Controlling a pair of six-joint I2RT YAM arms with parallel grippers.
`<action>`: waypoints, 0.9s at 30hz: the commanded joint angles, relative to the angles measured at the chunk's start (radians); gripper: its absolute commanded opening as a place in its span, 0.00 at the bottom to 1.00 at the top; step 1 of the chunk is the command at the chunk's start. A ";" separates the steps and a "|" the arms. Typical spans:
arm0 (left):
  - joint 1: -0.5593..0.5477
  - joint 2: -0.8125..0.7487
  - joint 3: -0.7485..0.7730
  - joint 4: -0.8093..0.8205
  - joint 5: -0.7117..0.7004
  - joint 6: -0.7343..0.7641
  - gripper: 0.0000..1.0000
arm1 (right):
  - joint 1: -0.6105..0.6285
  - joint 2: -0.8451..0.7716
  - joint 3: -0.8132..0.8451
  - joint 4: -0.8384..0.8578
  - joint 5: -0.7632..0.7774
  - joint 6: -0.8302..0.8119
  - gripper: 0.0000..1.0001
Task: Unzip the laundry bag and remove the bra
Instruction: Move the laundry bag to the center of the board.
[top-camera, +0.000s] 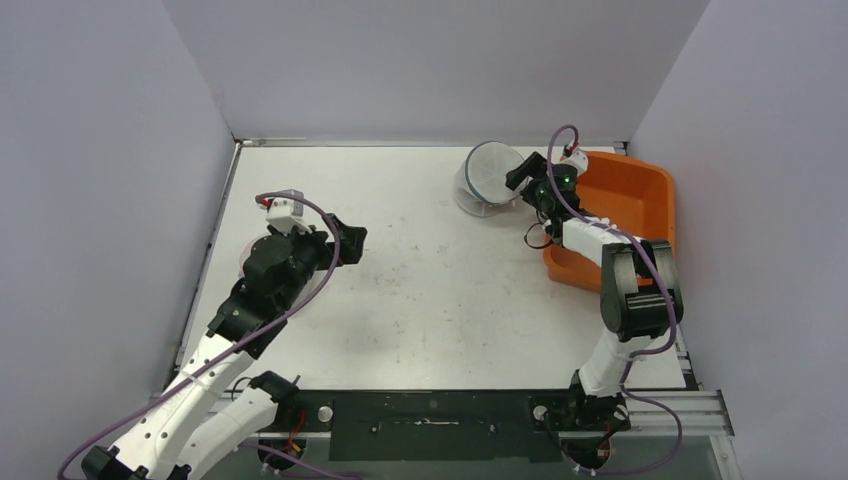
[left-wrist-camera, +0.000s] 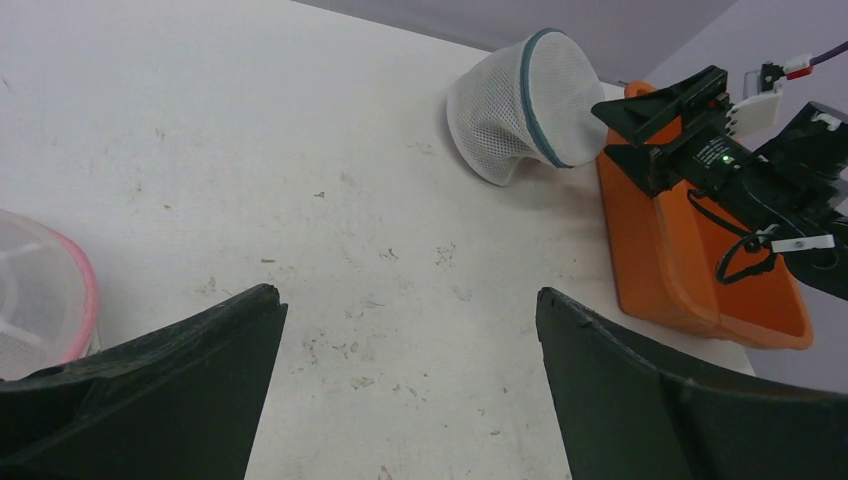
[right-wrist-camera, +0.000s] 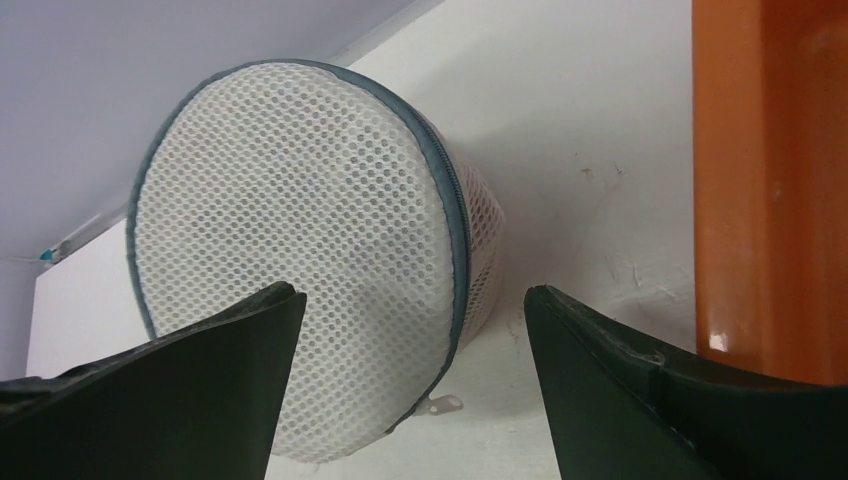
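The white mesh laundry bag (top-camera: 487, 178) with a blue-grey zip rim lies on its side at the far right of the table. It also shows in the left wrist view (left-wrist-camera: 522, 105). In the right wrist view the bag (right-wrist-camera: 300, 240) fills the middle, zipped shut, with its white zip pull (right-wrist-camera: 445, 404) low by the table. My right gripper (right-wrist-camera: 412, 310) is open just in front of the bag, its jaws to either side of the rim. My left gripper (left-wrist-camera: 410, 305) is open and empty over bare table at mid left. The bra is hidden.
An orange bin (top-camera: 625, 205) stands at the far right, right beside the bag and under my right arm. A pink-rimmed clear container (left-wrist-camera: 45, 290) sits at the left under my left wrist. Grey walls close in the table on three sides.
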 joint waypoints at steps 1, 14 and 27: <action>0.007 -0.014 -0.002 0.081 0.020 0.017 0.96 | -0.002 0.043 0.061 0.088 -0.051 -0.041 0.82; 0.007 -0.017 -0.003 0.075 0.030 0.001 0.96 | 0.014 0.044 0.074 0.118 -0.087 0.023 0.18; 0.000 -0.064 -0.016 0.010 0.020 -0.195 0.97 | 0.177 -0.434 -0.210 0.027 0.043 0.205 0.05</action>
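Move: The right hand is open beside the zipper edge of the laundry bag; the bag's middle lies about 7 cm to its left, only some 1 cm farther out and about 4 cm lower. The orange bin's middle is roughly 21 cm to that hand's right, 11 cm back and 7 cm below. From the left hand, the bag lies some 20 cm ahead, 30 cm to the right and 18 cm down. Easing a couple of centimetres down, forward and left, the right hand shuts its almost fully open fingers and pinches the mesh and zipper band at the bag's near right edge. It then reverses, drawing the held edge up about 9 cm and back about 8 cm while drifting some 5 cm left, with a slight roll of the wrist. ##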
